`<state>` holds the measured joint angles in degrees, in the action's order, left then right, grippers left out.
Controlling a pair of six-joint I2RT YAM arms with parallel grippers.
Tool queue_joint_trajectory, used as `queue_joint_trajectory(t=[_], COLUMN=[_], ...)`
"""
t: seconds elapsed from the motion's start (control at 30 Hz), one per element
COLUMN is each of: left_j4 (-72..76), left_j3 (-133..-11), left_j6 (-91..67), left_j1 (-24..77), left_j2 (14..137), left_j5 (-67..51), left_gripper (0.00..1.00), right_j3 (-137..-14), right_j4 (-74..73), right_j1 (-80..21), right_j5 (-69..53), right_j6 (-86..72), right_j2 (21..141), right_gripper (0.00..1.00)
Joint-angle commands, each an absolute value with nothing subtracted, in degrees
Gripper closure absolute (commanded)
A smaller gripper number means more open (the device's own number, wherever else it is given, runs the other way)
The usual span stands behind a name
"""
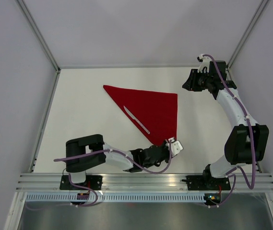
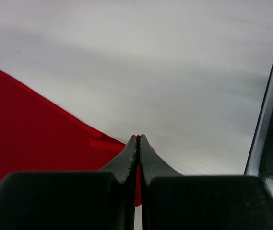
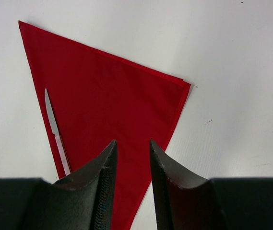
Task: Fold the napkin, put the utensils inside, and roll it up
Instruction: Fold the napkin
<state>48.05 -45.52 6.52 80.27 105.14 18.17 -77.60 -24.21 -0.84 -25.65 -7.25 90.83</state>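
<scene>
The red napkin [image 1: 153,108] lies folded into a triangle on the white table, its long edge running from far left to the near corner. A pale thin utensil [image 1: 136,120] rests on it along that long edge, also seen in the right wrist view as a slim knife-like utensil [image 3: 54,129] on the napkin [image 3: 112,96]. My left gripper [image 1: 167,143] is at the napkin's near corner, shut on it; red cloth shows between the closed jaws of the left gripper [image 2: 138,139], with the napkin [image 2: 30,129] spreading left. My right gripper [image 1: 186,85] hovers open beyond the napkin's right corner, right gripper [image 3: 132,146] holding nothing.
Grey walls with metal posts enclose the white table [image 1: 78,120] on three sides. An aluminium rail [image 1: 146,179] carrying both arm bases runs along the near edge. The rail shows at the right edge of the left wrist view.
</scene>
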Motion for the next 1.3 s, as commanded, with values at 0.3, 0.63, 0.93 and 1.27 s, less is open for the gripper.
queue_joint_trajectory(t=[0.3, 0.63, 0.93, 1.27], left_j4=[48.5, 44.7, 38.6, 34.5], left_j3=[-39.2, -37.6, -40.6, -44.2], left_j6=[-15.0, -22.7, -27.8, -28.7], left_j1=[69.1, 58.9, 51.1, 44.0], left_j2=[98.0, 94.0, 94.7, 96.5], left_j5=[18.0, 20.0, 19.3, 16.4], left_gripper=[0.98, 0.98, 0.98, 0.98], right_j3=[-77.4, -77.6, -77.7, -77.9], right_j4=[-23.9, -24.0, -24.3, -24.4], right_j1=[-0.4, -0.4, -0.4, -0.4], right_j5=[-27.0, -27.6, -27.9, -27.9], right_j6=[-8.1, -8.3, -8.0, -7.7], right_j2=[89.7, 90.0, 90.5, 91.2], right_gripper=[0.61, 0.61, 0.61, 0.61])
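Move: Some 16 cm ahead of the left hand, 19 cm to its left and about 8 cm below is the middle of the knife, lying slantwise on the napkin; this hand already holds the lifted near corner. The napkin's far right corner is about 28 cm straight ahead, its far left tip 31 cm ahead and 35 cm left, both at table height. From the idle right hand the knife lies roughly 14 cm back, 22 cm left and 19 cm below. Sweeping forward and to the left, the left hand carries the pinched near corner about 21 cm out and 17 cm across the napkin to over the knife, staying nearly level. The fingers keep shut on the cloth while the wrist swings some 40 degrees counter-clockwise and tips further down. ##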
